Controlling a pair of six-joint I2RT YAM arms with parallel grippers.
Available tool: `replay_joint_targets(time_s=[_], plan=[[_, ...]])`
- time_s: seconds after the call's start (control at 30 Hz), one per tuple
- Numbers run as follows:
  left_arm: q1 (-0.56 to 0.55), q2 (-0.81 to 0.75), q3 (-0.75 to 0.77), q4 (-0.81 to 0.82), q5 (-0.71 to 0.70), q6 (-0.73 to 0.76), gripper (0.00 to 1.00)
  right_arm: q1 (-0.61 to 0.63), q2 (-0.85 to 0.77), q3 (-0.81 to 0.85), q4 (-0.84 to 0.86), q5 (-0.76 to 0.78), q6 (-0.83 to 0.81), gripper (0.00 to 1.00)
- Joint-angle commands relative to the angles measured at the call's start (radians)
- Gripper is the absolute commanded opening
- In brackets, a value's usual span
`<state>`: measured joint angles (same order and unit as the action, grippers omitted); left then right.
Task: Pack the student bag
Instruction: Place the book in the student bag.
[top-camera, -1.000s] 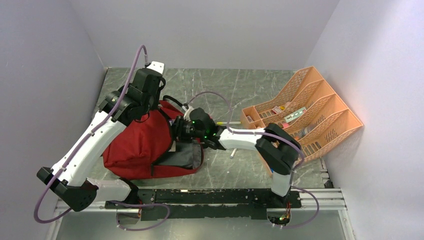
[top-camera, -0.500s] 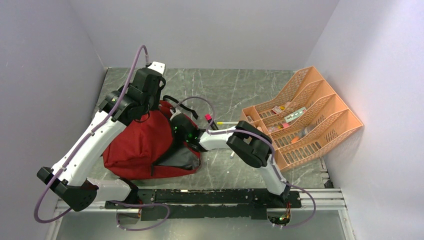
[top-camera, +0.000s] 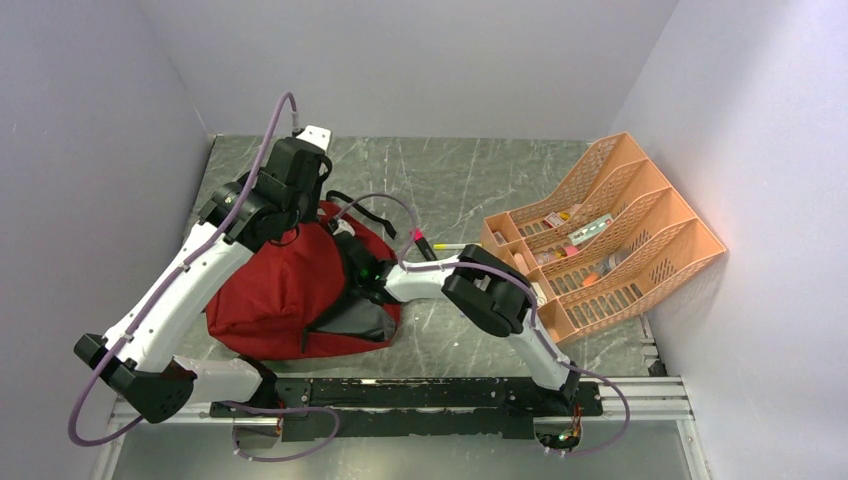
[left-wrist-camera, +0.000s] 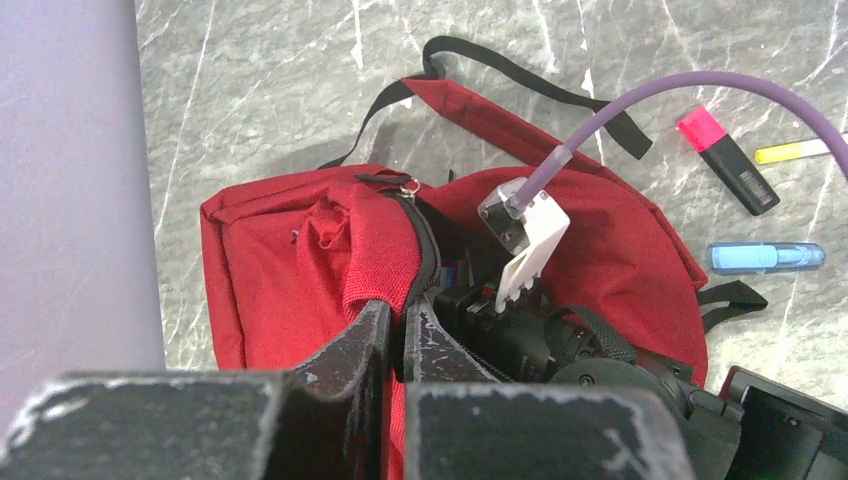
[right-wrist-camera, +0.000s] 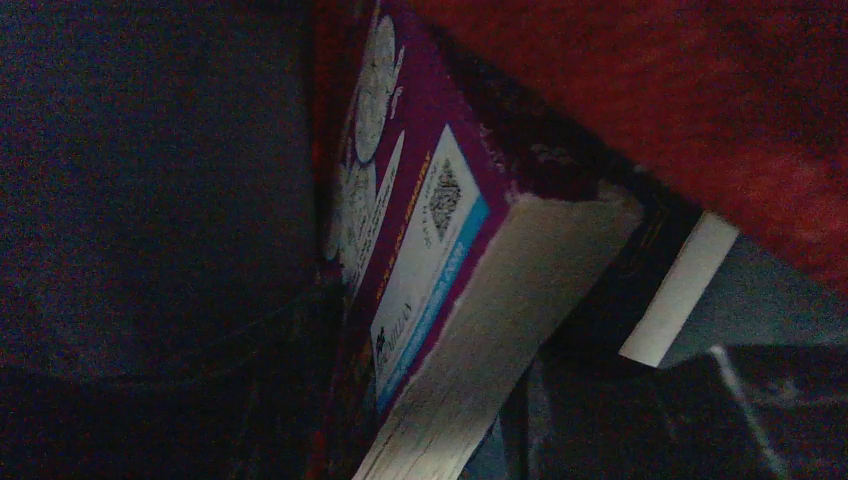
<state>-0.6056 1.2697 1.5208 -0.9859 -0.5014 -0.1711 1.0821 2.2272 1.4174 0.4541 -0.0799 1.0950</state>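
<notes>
The dark red student bag (top-camera: 265, 295) lies left of centre on the table, its opening facing right. My left gripper (left-wrist-camera: 397, 312) is shut on the red zipper edge of the student bag (left-wrist-camera: 260, 240) and holds the mouth up. My right gripper (top-camera: 352, 268) reaches deep inside the opening, its fingertips hidden from above. In the dim right wrist view a purple-covered book (right-wrist-camera: 470, 300) stands tilted inside the bag between my right gripper's (right-wrist-camera: 455, 440) fingers. A narrow gap shows beside its page edge, so the jaws stand open around it.
An orange plastic desk organiser (top-camera: 640, 215) holding several small items stands at the right wall. A pink-capped highlighter (left-wrist-camera: 726, 160), a yellow pen (left-wrist-camera: 795, 151) and a blue marker (left-wrist-camera: 765, 257) lie on the table right of the bag. A purple cable (left-wrist-camera: 690, 88) arcs over it.
My right arm has pushed further left into the bag's mouth, carrying the book inside, and its jaws have widened. The left gripper has kept its hold on the bag edge.
</notes>
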Motion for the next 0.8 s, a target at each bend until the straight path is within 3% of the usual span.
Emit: replay_joint_targets(time_s=[0.0,0.23,0.77], plan=[[0.005,-0.037,-0.006,0.046,-0.004,0.018,0.05,0.003,-0.065,-0.009,-0.049,0.049,-0.072,0.62],[0.004,-0.049,-0.016,0.049,-0.004,0.023,0.05,-0.006,-0.157,-0.067,-0.093,0.118,-0.151,0.84],[0.006,-0.060,-0.043,0.048,-0.016,0.024,0.05,-0.039,-0.463,-0.319,-0.188,0.287,-0.289,0.86]])
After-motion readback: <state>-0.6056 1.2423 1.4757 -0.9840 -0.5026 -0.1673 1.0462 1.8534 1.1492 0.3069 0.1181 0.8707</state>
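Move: The purple book is already in the bag. Its middle lies about 5 cm left and 2 cm forward of the right hand and 2 cm below it. The blue book sits against its right side, roughly 2 cm left and 2 cm ahead of the hand, slightly lower. The pink-capped highlighter lies some 22 cm right, 5 cm ahead and 7 cm down. From the left hand, which holds the bag's rim, the purple book is about 5 cm right and 20 cm below. To its right and upward, the right hand backs out from beside the purple book, about 10 cm across and 5 cm up, drifting slightly forward. Its already part-open fingers first spread nearly wide and come clear of the book, while the wrist tips its fingers up some 15 degrees and rolls a little. The left hand keeps its pinch on the bag's rim, sinking barely a centimetre. ##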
